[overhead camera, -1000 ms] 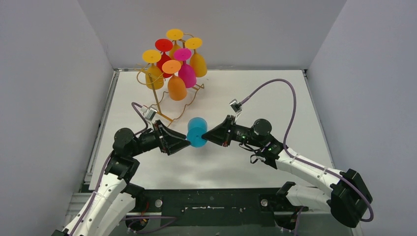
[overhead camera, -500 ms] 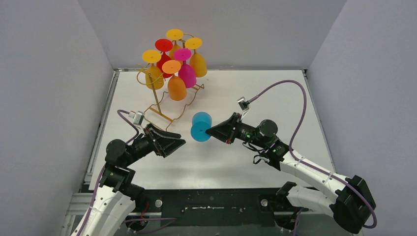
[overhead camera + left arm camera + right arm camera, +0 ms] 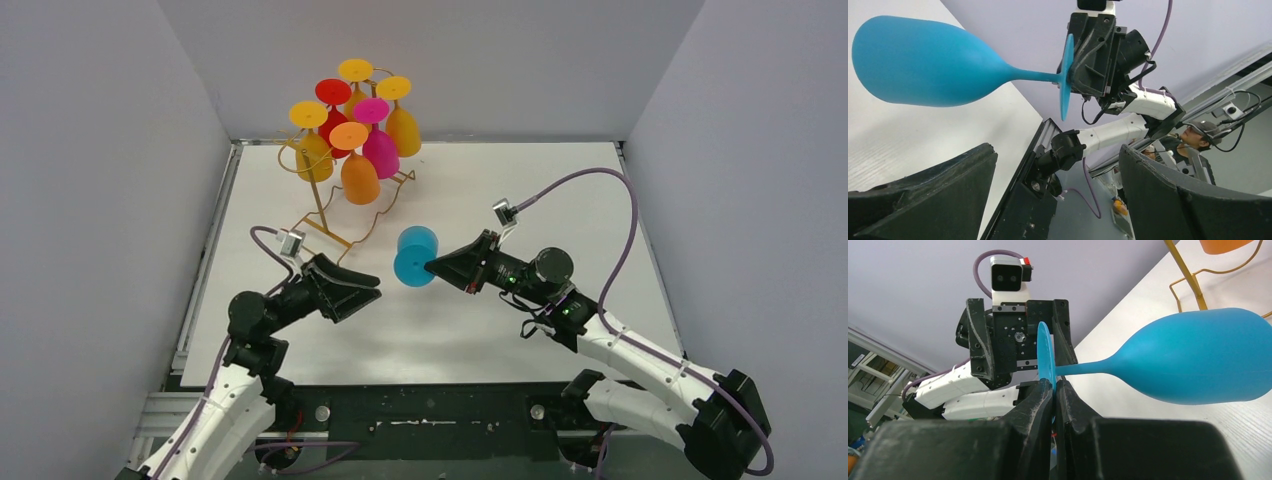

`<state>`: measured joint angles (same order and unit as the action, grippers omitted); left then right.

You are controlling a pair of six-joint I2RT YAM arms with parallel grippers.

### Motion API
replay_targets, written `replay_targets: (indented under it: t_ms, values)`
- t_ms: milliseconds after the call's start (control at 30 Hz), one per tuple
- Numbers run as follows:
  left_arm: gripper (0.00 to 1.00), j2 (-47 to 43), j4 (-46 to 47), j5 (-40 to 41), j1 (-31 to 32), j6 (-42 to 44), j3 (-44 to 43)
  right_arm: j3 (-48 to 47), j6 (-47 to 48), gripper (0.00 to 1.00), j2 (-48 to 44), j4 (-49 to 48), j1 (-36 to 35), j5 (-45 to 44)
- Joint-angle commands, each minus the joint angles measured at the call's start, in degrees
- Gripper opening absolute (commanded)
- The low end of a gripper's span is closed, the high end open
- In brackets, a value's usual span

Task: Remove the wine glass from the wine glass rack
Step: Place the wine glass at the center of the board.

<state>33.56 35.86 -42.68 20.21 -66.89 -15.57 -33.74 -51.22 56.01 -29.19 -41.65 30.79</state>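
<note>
A blue wine glass point(image 3: 415, 257) hangs on its side above the table, bowl pointing to the rack. My right gripper point(image 3: 433, 266) is shut on the rim of its round foot point(image 3: 1046, 357), and the bowl point(image 3: 1198, 357) sticks out to the right in the right wrist view. My left gripper point(image 3: 372, 287) stands open a little left of the glass, apart from it, with nothing between its fingers point(image 3: 963, 175). In the left wrist view the glass point(image 3: 923, 65) floats above the jaws. The gold wire wine glass rack point(image 3: 330, 215) stands at the back left.
Several coloured glasses point(image 3: 360, 175) hang bowl-down on the rack: orange, yellow, red and pink. Grey walls close in the white table point(image 3: 520, 190) on the left, back and right. A black rail point(image 3: 440, 410) runs along the near edge between the arm bases.
My left gripper stayed open near the blue glass and barely moved. My right gripper, still shut on the foot, carried the glass slightly right and farther back.
</note>
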Motion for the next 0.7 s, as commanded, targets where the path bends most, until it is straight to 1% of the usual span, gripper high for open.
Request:
replay_targets:
  t_ms: [0, 100, 167, 233, 300, 400, 467, 533, 667]
  values:
    - [0.89, -4.52, 4.22, 0.51, 0.36, 2.41, -1.07, -0.5, 1.66, 0.0, -0.78, -2.21, 0.22, -1.3]
    - [0.77, -9.53, -6.08, 6.17, 0.36, 8.04, -2.53, -1.24, 1.61, 0.0, 0.75, -2.73, 0.08, -0.27]
    - [0.72, -10.71, -9.33, 6.95, 0.43, 11.66, -2.93, -1.63, 1.01, 0.0, 2.03, -4.47, -0.24, -0.08]
    - [0.66, -9.32, -11.32, 7.11, 0.45, 12.65, -3.35, -1.61, -0.37, 0.0, 3.66, -7.56, -0.59, -0.23]
    - [0.64, -6.73, -10.36, 5.29, 0.45, 12.81, -3.97, -1.96, -1.46, 0.0, 5.5, -9.94, -0.8, 0.47]
    - [0.63, -3.48, -4.87, 2.5, 0.53, 10.4, -3.96, -3.32, -2.14, 0.0, 8.2, -11.02, -1.12, 2.43]
    - [0.59, -2.38, -2.19, 1.78, 0.7, 8.97, -3.54, -3.85, -2.35, 0.0, 9.35, -11.63, -1.53, 3.19]
    - [0.52, -1.83, -1.79, 1.43, 0.99, 8.44, -3.3, -3.95, -2.33, 0.0, 10.1, -12.73, -2.06, 3.18]
    - [0.45, -1.27, -0.07, -0.02, 1.53, 6.85, -2.35, -4.18, -2.23, 0.0, 12.02, -15.49, -3.4, 2.92]
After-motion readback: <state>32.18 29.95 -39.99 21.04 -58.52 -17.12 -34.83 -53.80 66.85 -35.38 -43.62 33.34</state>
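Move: The wine glass hangs foot-up from my right fingers. Its middle is about 3 cm ahead of my right hand, 2 cm left and 8 cm below. From my left hand it lies some 5 cm ahead, 8 cm to the right and 7 cm below, with its foot about level with my empty fingers. The orange glass on the rack is roughly 20 cm ahead of my left hand, 4 cm left and 8 cm lower. Keeping the rim of the blue foot pinched, I bring my right hand left and down, about 3 cm each, carrying the glass to my left gripper. My left hand bobs up and back some 2 cm, then sinks again to nearly where it was, its open fingers narrowing to about half as it waits for the foot. ##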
